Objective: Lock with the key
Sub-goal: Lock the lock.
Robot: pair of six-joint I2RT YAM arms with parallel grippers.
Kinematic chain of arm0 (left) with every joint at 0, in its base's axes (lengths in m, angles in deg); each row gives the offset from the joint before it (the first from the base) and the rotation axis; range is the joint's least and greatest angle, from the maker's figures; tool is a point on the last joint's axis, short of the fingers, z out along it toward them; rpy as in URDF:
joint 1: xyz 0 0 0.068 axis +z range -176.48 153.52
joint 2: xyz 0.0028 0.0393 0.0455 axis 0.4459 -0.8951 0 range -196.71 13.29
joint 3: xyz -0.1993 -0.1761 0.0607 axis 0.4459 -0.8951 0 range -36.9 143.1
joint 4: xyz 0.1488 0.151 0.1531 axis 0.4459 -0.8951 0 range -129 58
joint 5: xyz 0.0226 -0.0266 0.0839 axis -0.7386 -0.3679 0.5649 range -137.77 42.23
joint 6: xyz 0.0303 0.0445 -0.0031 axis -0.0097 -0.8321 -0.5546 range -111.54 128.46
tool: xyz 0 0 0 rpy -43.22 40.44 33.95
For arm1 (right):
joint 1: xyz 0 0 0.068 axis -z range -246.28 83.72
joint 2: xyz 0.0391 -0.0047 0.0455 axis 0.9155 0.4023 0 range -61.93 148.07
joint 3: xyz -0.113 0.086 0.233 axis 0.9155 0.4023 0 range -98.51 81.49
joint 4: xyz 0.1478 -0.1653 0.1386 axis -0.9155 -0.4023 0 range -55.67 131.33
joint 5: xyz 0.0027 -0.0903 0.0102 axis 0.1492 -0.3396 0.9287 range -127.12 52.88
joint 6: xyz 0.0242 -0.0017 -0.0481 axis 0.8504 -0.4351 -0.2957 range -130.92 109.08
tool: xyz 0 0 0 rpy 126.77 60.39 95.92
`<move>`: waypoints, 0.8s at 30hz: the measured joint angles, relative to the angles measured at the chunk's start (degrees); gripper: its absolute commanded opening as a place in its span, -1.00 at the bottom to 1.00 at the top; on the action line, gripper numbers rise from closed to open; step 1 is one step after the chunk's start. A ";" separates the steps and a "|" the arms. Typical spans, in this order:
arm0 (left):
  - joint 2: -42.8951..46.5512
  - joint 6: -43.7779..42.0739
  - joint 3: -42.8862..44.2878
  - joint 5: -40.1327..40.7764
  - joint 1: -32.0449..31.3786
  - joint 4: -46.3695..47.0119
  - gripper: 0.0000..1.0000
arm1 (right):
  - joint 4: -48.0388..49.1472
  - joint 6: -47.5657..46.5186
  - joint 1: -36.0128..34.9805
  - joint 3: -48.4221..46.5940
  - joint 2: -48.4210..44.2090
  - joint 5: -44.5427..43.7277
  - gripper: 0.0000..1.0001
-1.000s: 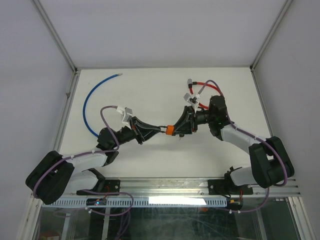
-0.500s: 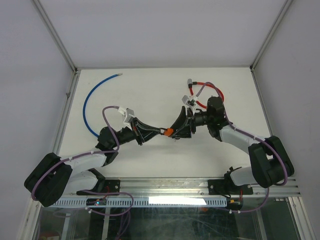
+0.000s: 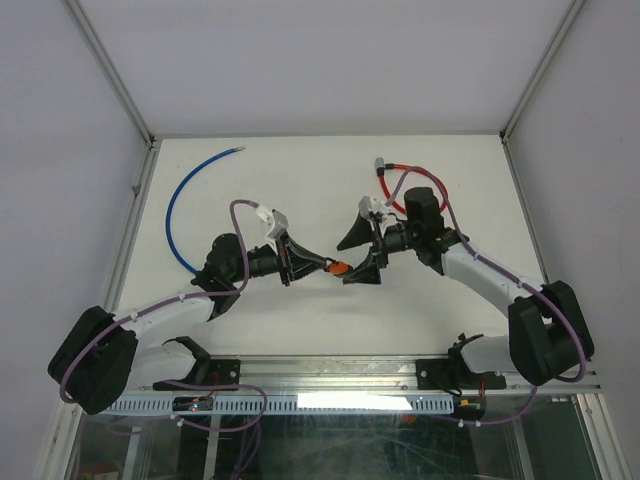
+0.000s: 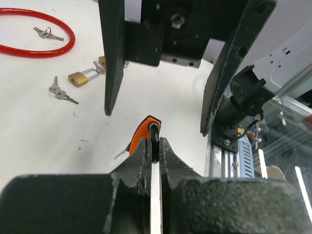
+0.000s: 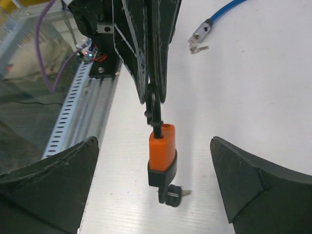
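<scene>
An orange padlock [image 5: 162,148] with a black base hangs by its dark shackle [image 5: 155,109] from my left gripper [image 3: 322,265], which is shut on that shackle. A black-headed key [image 5: 171,196] sticks out of the lock's underside. In the left wrist view the orange body [image 4: 141,135] shows just past the shut fingertips of the left gripper [image 4: 155,146]. My right gripper [image 3: 358,255] faces the lock with its jaws wide open. Its fingers [image 5: 63,170] stand on either side of the lock without touching it or the key.
A red cable lock [image 4: 34,46] with keys [image 4: 46,33] lies on the table beyond the grippers, near a brass padlock [image 4: 78,78] and loose keys [image 4: 61,92]. A blue cable [image 3: 185,200] curves at the far left. The aluminium rail [image 3: 330,370] runs along the near edge.
The right gripper was shut around the orange padlock's key end; it has opened wide and let go. The left arm turned slightly, still holding the shackle.
</scene>
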 measured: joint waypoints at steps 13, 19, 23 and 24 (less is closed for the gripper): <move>-7.45 -14.10 14.75 -5.16 -0.02 -26.45 -1.00 | -25.75 -19.98 -4.20 -11.65 2.12 -8.31 0.48; -7.98 -15.63 15.93 -5.77 -0.02 -29.75 -1.00 | -28.83 -20.83 -4.22 -11.65 2.67 -11.19 0.23; -8.04 -15.72 16.35 -6.45 -0.04 -29.79 -1.00 | -29.00 -20.76 -4.68 -11.67 3.61 -11.74 0.06; -8.11 -15.72 16.46 -6.51 -0.07 -29.79 -1.00 | -29.03 -20.65 -4.98 -11.67 3.96 -11.91 0.00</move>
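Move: The orange padlock hangs by its black shackle in the left fingers, its body about 4 cm to the right of the left hand point, 1 cm back and 1 cm below. From the open right hand the body lies some 3 cm to the left, 1 cm back and 1 cm below. On the table, roughly 16 cm below the right hand, a brass padlock lies about 20 cm to its right and 5 cm ahead; the red hose's metal end is 8 cm right, 25 cm ahead. Down together, after the right hand first rises about 2 cm: the left arm lowers the padlock about 3 cm and brings it slightly right, into the gap of the right fingers, keeping its grip on the shackle. The right hand sinks past its starting height while its fingers close from wide open to about half, one on each side of the orange body. Both hands tip their fingertips down some 15 degrees. ##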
